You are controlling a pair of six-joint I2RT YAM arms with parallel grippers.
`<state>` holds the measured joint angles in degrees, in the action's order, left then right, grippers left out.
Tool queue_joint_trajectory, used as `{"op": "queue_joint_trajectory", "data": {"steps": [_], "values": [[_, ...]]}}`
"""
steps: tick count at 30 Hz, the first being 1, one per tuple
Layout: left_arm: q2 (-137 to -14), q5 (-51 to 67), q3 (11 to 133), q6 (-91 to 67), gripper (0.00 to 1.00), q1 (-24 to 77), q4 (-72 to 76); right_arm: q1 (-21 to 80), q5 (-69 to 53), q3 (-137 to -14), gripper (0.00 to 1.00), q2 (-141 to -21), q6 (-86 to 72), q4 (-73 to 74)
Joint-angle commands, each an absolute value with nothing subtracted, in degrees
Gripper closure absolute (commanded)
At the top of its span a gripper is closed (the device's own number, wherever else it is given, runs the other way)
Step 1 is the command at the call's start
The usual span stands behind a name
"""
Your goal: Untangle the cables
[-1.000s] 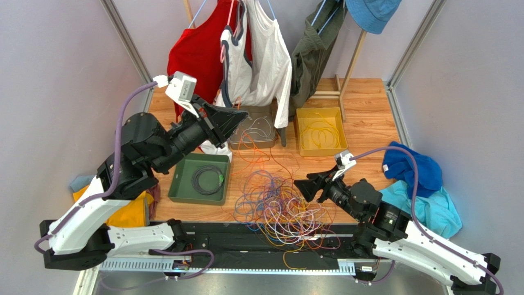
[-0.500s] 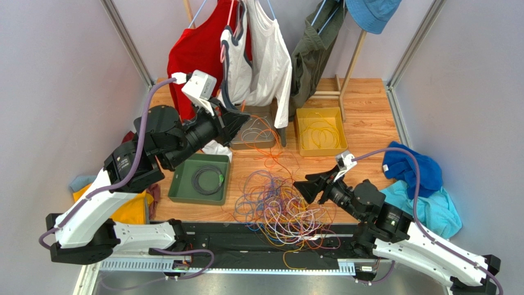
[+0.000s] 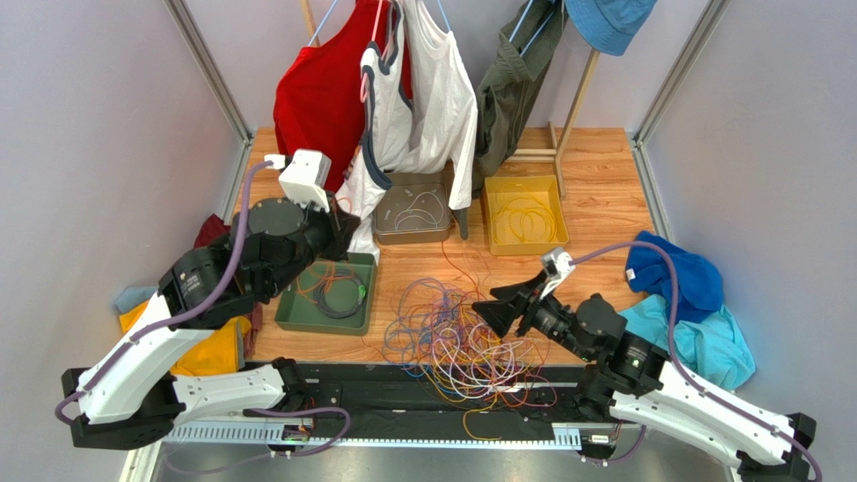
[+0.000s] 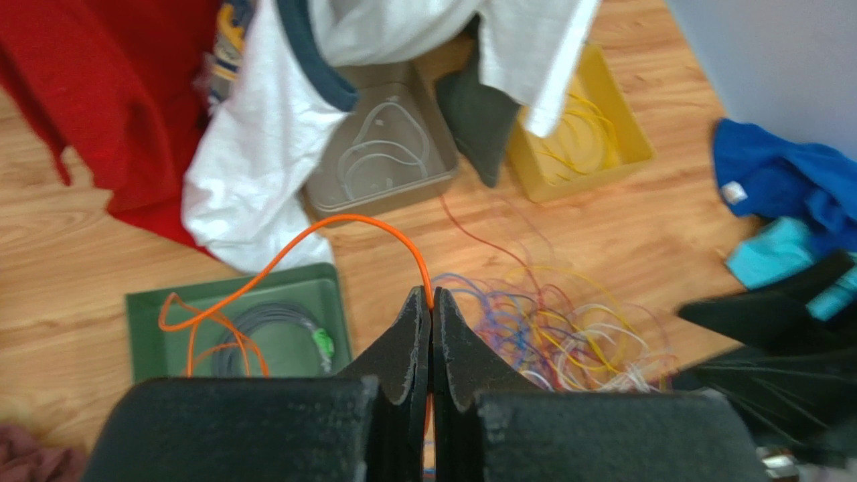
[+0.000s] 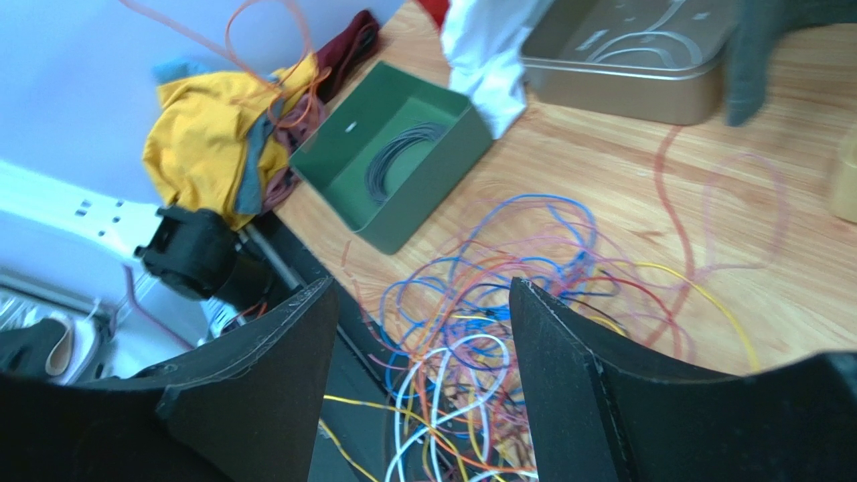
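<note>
The cables (image 3: 453, 336) lie in a loose, many-coloured snarl on the wooden table near the front edge, also seen in the wrist views (image 4: 563, 321) (image 5: 483, 301). My left gripper (image 4: 431, 298) is shut on an orange cable (image 4: 352, 218). That cable arcs up from the fingertips and loops down in the air above the green tray (image 4: 141, 301). From above, the left gripper (image 3: 340, 233) hangs over the tray's far edge. My right gripper (image 3: 493, 306) stands open at the right edge of the snarl, and nothing is between its fingers (image 5: 420, 286).
The green tray (image 3: 292, 319) holds a coiled grey cable (image 3: 342, 296). A grey tray (image 3: 412, 239) with white cable and a yellow tray (image 3: 523, 247) with yellow cable stand behind. Clothes (image 3: 412, 90) hang at the back. Blue cloth (image 3: 674, 281) lies right, yellow cloth (image 3: 211, 346) left.
My left arm has swung back from the grey tray and down toward the green tray, carrying the orange cable. The right gripper has shifted slightly left, still open.
</note>
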<state>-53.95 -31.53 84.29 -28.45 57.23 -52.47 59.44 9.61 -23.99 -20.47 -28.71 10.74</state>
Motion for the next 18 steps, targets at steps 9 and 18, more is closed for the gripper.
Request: {"op": "queue_joint_trajectory", "data": {"steps": [9,18], "values": [[-68.4,-14.6,102.3,-27.2,1.00,59.3,-46.7,61.2,-1.2,-38.8,0.31,-41.3,-26.5,-8.3],[-70.9,-10.6,103.0,-27.9,1.00,61.6,-44.5,61.4,10.8,-40.1,0.32,-43.6,-22.5,-8.6]]}}
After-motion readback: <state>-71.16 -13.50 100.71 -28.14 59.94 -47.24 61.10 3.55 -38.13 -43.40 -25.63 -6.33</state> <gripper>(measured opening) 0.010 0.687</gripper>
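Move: The left gripper already holds the orange cable. The open right gripper is about 24 cm to its right, 6 cm back and 17 cm lower, so from the right one the pinched cable lies 6 cm ahead, 24 cm left and 17 cm up. Below the left gripper, some 35 cm down, the tangle is 22 cm right and 8 cm back, the green box 10 cm left and 3 cm ahead. Swing the left gripper about 12 cm right towards the right gripper, keeping the orange cable pinched; rise at first, then sink slightly, turning some 20 degrees clockwise. Meanwhile carry the right gripper left towards the cable, then mostly up, some 8 cm each way, fingers staying open. ##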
